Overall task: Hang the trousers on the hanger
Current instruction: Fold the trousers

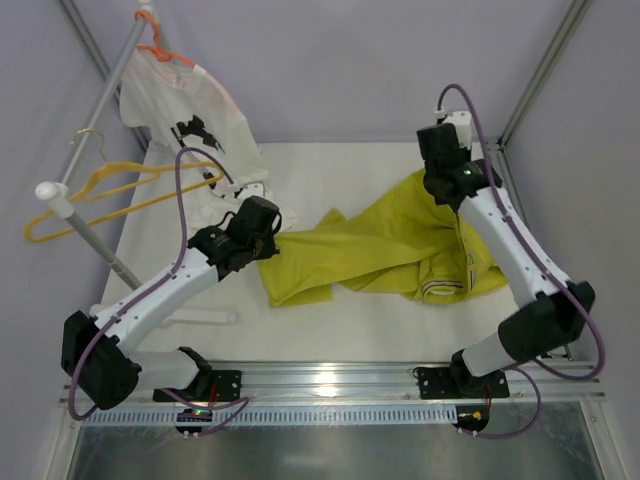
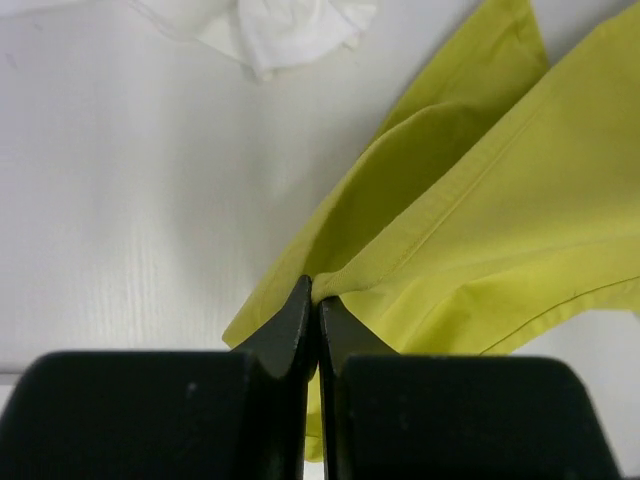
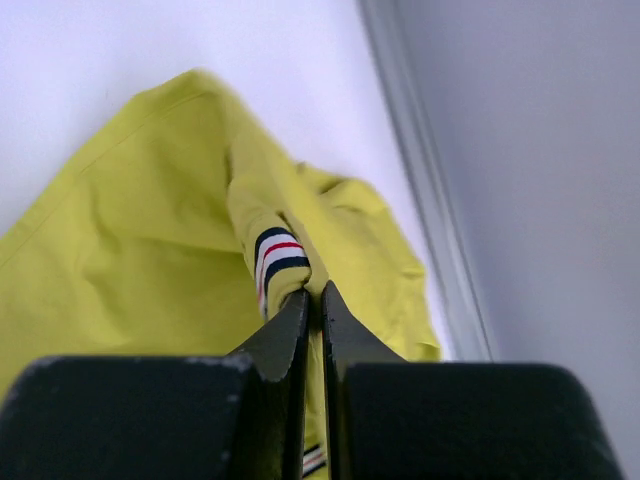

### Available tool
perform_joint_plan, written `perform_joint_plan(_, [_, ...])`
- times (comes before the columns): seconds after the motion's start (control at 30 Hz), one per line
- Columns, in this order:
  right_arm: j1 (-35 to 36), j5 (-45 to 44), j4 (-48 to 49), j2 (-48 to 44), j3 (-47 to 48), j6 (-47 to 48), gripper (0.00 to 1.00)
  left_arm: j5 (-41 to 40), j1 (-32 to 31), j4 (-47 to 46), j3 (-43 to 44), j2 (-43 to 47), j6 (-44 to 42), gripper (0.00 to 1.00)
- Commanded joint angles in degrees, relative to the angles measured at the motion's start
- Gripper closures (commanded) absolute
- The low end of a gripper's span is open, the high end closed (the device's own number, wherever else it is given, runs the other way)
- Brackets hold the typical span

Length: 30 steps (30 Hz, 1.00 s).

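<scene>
The yellow-green trousers (image 1: 380,255) lie crumpled across the middle of the white table. My left gripper (image 1: 268,246) is shut on a fold at their left end; in the left wrist view the cloth (image 2: 500,200) is pinched at the tips of that gripper (image 2: 316,290). At the far right my right gripper (image 1: 452,197) is shut on the trousers (image 3: 130,260) right by a striped band (image 3: 275,255), as its closed tips (image 3: 313,292) show. The thin yellow hanger (image 1: 110,190) hangs from the slanted rail at the left, apart from both grippers.
A white T-shirt with black print (image 1: 190,110) hangs on an orange hanger (image 1: 165,50) from the same rail (image 1: 90,125), its hem (image 2: 290,25) resting on the table near my left gripper. A metal frame post (image 1: 545,70) and the table's edge strip (image 3: 430,200) run close to my right gripper.
</scene>
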State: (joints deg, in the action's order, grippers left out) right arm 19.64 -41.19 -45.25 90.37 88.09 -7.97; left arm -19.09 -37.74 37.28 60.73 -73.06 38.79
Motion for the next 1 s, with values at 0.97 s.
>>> perform_joint_plan(0.97, [-13.3,-13.3,2.1,-21.9,0.9,4.5,0.96,-11.7,6.1,-2.3,4.6,6.4,-9.1,1.0])
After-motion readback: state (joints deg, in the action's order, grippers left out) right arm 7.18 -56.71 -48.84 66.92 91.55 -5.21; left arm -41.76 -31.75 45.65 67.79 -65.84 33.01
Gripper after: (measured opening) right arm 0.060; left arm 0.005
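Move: Both hands already hold the trousers' far edge. Their heaped middle lies some 28 cm to the left hand's right, 3 cm ahead and 12 cm below, with the shirt hem about 15 cm ahead and 10 cm left, 11 cm down, and the yellow hanger roughly 12 cm ahead, 22 cm left and a bit above. From the right hand the heap is about 8 cm back, 17 cm left, 20 cm down; the striped fold is 16 cm back and 4 cm left, equally low. With fingers shut on the cloth, both hands hoist and draw the trousers' edge apart: the right swings back and up nearly 20 cm each and some 13 cm right, tipping its fingers up and turning clockwise, while the left goes about 12 cm up and as far left, towards the yellow hanger, also tipping up but turning counter-clockwise. Near the end both reverse into a forward-and-down swing, the right coming about 6 cm forward and 3 cm down, the left some 3 cm forward and 4 cm down, and the left also eases slightly back to the right. ##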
